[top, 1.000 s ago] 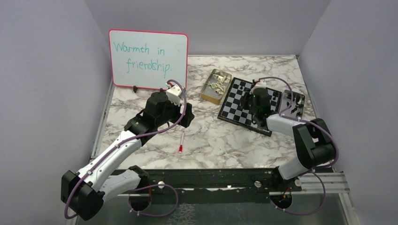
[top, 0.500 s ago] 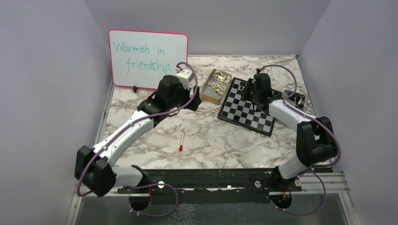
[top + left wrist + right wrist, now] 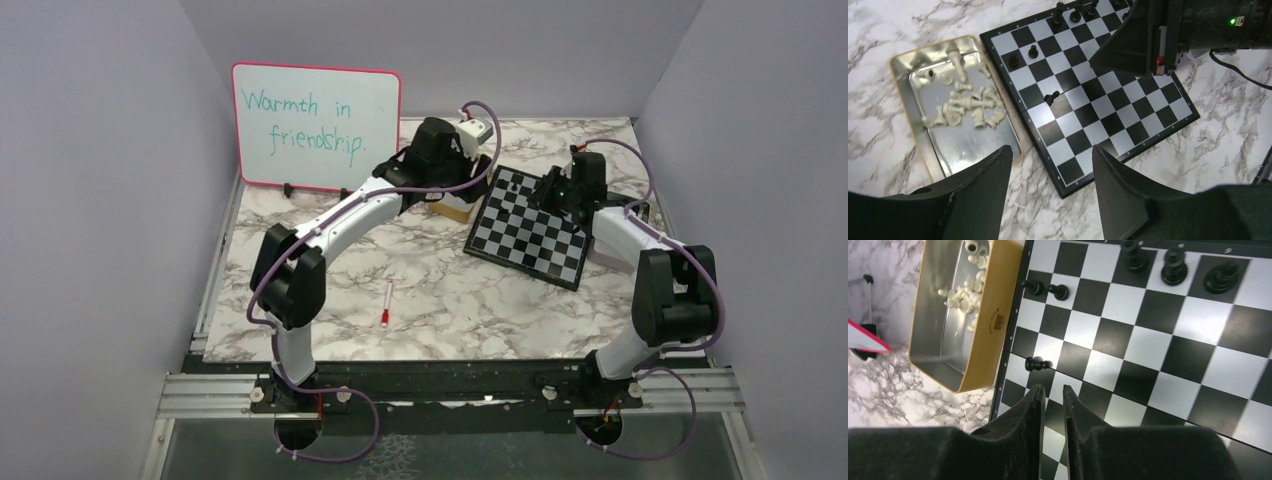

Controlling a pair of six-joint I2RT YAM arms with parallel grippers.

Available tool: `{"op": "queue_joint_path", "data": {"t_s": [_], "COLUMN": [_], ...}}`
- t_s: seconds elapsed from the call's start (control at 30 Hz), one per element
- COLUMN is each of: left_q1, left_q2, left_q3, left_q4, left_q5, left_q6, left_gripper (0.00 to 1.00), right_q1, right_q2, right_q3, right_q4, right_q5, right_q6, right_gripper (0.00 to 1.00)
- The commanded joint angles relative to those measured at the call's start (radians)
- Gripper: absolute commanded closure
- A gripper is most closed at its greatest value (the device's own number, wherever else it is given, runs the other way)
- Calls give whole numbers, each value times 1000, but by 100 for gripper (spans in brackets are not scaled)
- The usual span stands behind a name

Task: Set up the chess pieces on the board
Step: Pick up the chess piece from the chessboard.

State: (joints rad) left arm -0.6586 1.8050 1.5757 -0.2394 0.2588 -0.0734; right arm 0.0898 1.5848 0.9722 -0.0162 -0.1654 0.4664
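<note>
The board (image 3: 525, 230) lies right of centre, black and silver checks. Black chess pieces stand along its far row (image 3: 1174, 267). Two black pawns (image 3: 1034, 287) stand near its left edge, and one black pawn (image 3: 1037, 363) lies tipped on its side. Cream chess pieces (image 3: 965, 102) lie heaped in a gold-sided tin (image 3: 905, 60) beside the board. My left gripper (image 3: 1051, 150) hangs high above the tin, open and empty. My right gripper (image 3: 1051, 388) hovers over the board just short of the tipped pawn, its fingers a narrow gap apart with nothing between them.
A pink-framed whiteboard (image 3: 316, 127) stands at the back left. A red-capped marker (image 3: 387, 302) lies on the marble in front of the arms. Grey walls close in the left, right and back sides. My right gripper's body (image 3: 1148, 40) hangs over the board's far right part.
My left arm has swung from the table's left to above the tin, its jaws narrowing. My right gripper has moved only a little, staying over the board.
</note>
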Motion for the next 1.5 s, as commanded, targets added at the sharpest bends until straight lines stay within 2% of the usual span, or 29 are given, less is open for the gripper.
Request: {"op": "queue_joint_path", "data": {"t_s": [0.0, 0.1, 0.23, 0.37, 0.67, 0.9, 1.17, 1.47], "left_q1": [-26, -32, -32, -31, -31, -44, -55, -71], "left_q2": [117, 199, 303, 359, 435, 500, 566, 583], "left_q3": [128, 204, 299, 337, 352, 381, 412, 381], "left_q4": [18, 17, -2, -8, -9, -1, 26, 81], "left_q5": [124, 169, 189, 218, 278, 276, 247, 186], "left_q6": [138, 208, 269, 281, 419, 405, 408, 385], "left_gripper": [41, 47, 47, 48, 52, 55, 59, 62], "right_q1": [-4, -14, -15, -14, -23, -39, -49, -80], "right_q2": [55, 50, 66, 126, 111, 56, 5, -32], "right_q3": [46, 30, 6, 62, 75, 44, 0, -38], "right_q4": [-23, 2, 128, 106, -41, -61, -55, -44], "right_q5": [-109, -136, -207, -291, -81, -3, 33, 33], "right_q6": [-48, -42, -47, -149, -47, 4, 20, 25], "right_gripper": [76, 75, 74, 73, 75, 75, 75, 75]}}
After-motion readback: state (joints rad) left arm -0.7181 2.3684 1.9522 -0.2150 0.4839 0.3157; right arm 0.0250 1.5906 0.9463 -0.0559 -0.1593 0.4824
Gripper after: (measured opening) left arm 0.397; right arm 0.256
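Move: About 10 cm to the left hand's right, 4 cm ahead and some 19 cm below it lies the toppled black pawn on the chessboard. Two standing black pawns are roughly 9 cm beyond the toppled one, the first straight out from it, the second 3 cm farther right. The tray of white pieces sits about 13 cm ahead of the left hand, level sideways. From the right hand the toppled pawn is about 3 cm ahead, 6 cm left and 9 cm below. Sweeping right and a little forward while sinking, the left hand then drops nearly straight towards the toppled pawn, some 14 cm down and 10 cm right in all. It turns about 25 degrees clockwise and narrows its open fingers, without touching the pawn. The right hand, almost shut and empty, shifts a little left, dips, then swings about 5 cm right, clear of the pawn. ##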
